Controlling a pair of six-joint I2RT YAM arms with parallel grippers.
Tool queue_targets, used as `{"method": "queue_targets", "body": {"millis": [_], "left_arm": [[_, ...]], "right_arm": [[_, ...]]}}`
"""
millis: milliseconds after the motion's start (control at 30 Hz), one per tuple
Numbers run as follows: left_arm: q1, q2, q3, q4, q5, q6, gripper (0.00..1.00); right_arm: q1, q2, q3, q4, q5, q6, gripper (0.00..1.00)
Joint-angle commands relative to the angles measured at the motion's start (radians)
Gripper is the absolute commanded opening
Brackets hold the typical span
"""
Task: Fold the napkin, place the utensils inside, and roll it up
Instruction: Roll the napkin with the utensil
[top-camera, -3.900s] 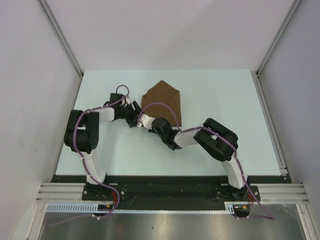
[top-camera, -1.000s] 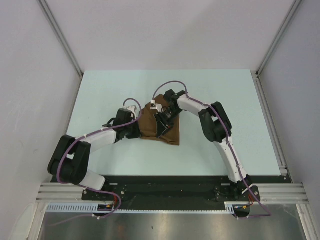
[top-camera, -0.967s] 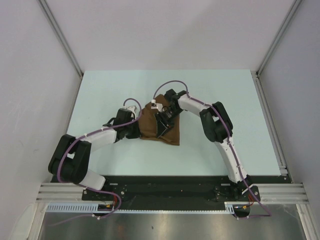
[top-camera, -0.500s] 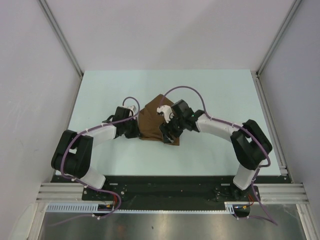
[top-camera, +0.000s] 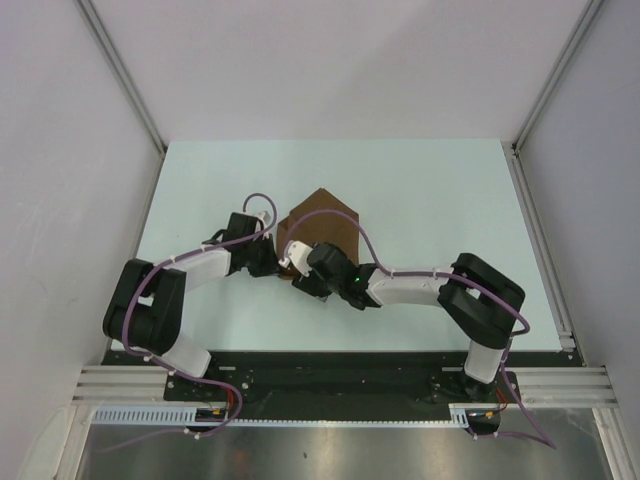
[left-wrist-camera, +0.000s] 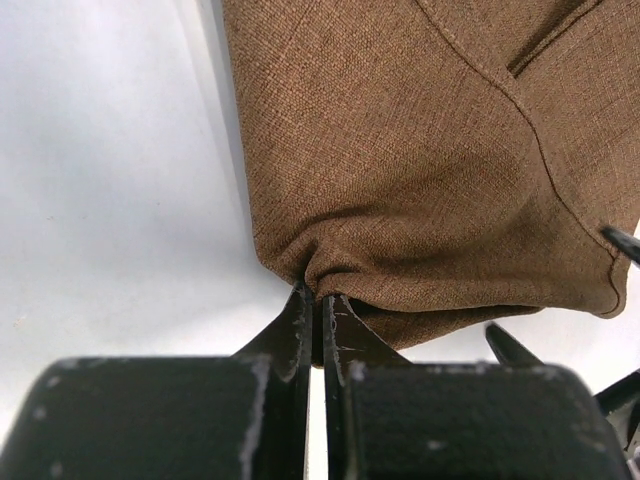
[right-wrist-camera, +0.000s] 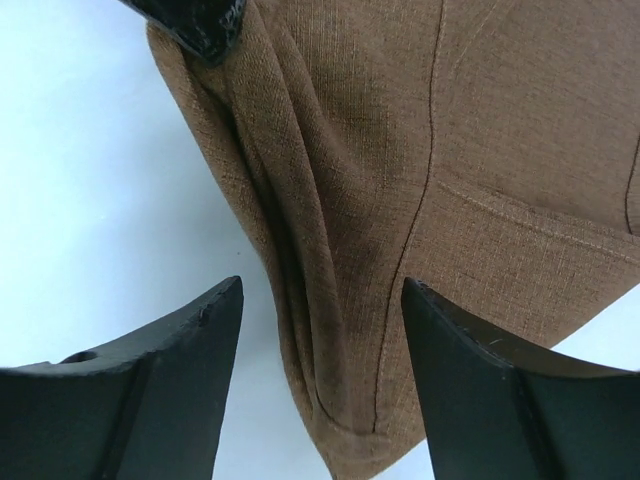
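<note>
The brown napkin (top-camera: 322, 221) lies folded on the pale table, its point toward the far side. My left gripper (top-camera: 274, 262) is shut on the napkin's near left edge; the left wrist view shows the cloth (left-wrist-camera: 420, 160) bunched and pinched between the shut fingertips (left-wrist-camera: 300, 315). My right gripper (top-camera: 303, 278) is open at the napkin's near edge; in the right wrist view its two fingers (right-wrist-camera: 195, 340) stand on either side of a folded ridge of the cloth (right-wrist-camera: 400, 180) without touching it. The fork and the dark-handled utensil are out of view.
The table (top-camera: 430, 190) is pale blue-green with metal rails along its left and right sides (top-camera: 540, 240). White walls enclose it. The right arm's forearm (top-camera: 400, 288) lies low across the near middle of the table.
My right arm has swung from the napkin's far right side round to its near edge, and its gripper now faces the cloth from the front. The napkin has been drawn back toward the far side. My left gripper keeps its hold.
</note>
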Motion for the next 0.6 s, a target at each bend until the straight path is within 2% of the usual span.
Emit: {"method": "queue_targets", "body": {"millis": [0,133,233,267,333,367,400,433,533,567], "left_arm": [[0.020,0.007,0.032,-0.019,0.012,-0.006,0.00],[0.023,0.007,0.034,-0.019,0.015,-0.006,0.00],[0.026,0.010,0.032,-0.016,0.024,-0.006,0.00],[0.026,0.010,0.032,-0.008,0.028,-0.006,0.00],[0.026,0.007,0.031,0.004,0.057,-0.006,0.00],[0.026,0.004,0.029,0.019,0.064,-0.006,0.04],[0.026,-0.002,0.029,0.025,0.070,-0.006,0.12],[0.028,-0.005,0.032,0.027,0.068,-0.007,0.33],[0.039,-0.049,0.038,0.019,0.036,-0.011,0.61],[0.042,-0.081,0.037,0.012,0.012,-0.012,0.64]], "right_arm": [[0.023,0.046,-0.011,0.091,0.129,-0.088,0.67],[0.041,0.068,-0.028,0.106,0.162,-0.113,0.59],[0.041,0.086,-0.037,0.114,0.160,-0.117,0.44],[0.041,0.091,-0.034,0.111,0.156,-0.117,0.35],[0.041,0.102,-0.022,0.073,0.119,-0.111,0.24],[0.040,0.108,-0.013,0.045,0.097,-0.102,0.02],[0.034,0.109,0.019,0.016,0.047,-0.091,0.00],[0.029,0.109,0.035,-0.049,0.016,-0.081,0.00],[0.000,0.115,0.121,-0.223,-0.102,-0.019,0.00],[-0.008,0.115,0.139,-0.258,-0.134,-0.002,0.00]]}}
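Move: The napkin's near fold lies almost straight under the open right fingers, about 4 cm down and roughly 1 cm to the left. From the right hand, the left gripper pinches the fold's left end some 6 cm to the left, 1 cm farther out and 4 cm lower. The napkin's far corner lies about 26 cm ahead and 4 cm right. The left hand has its own pinched end right between its fingers. Lower the right gripper about 3 cm, almost straight down, onto the napkin's near fold, rolling the wrist some 10 degrees so that its left side dips, and shut the fingers from wide open to pinch the cloth. Hold the left gripper in place on its end until the right has closed, then open it to let go. ##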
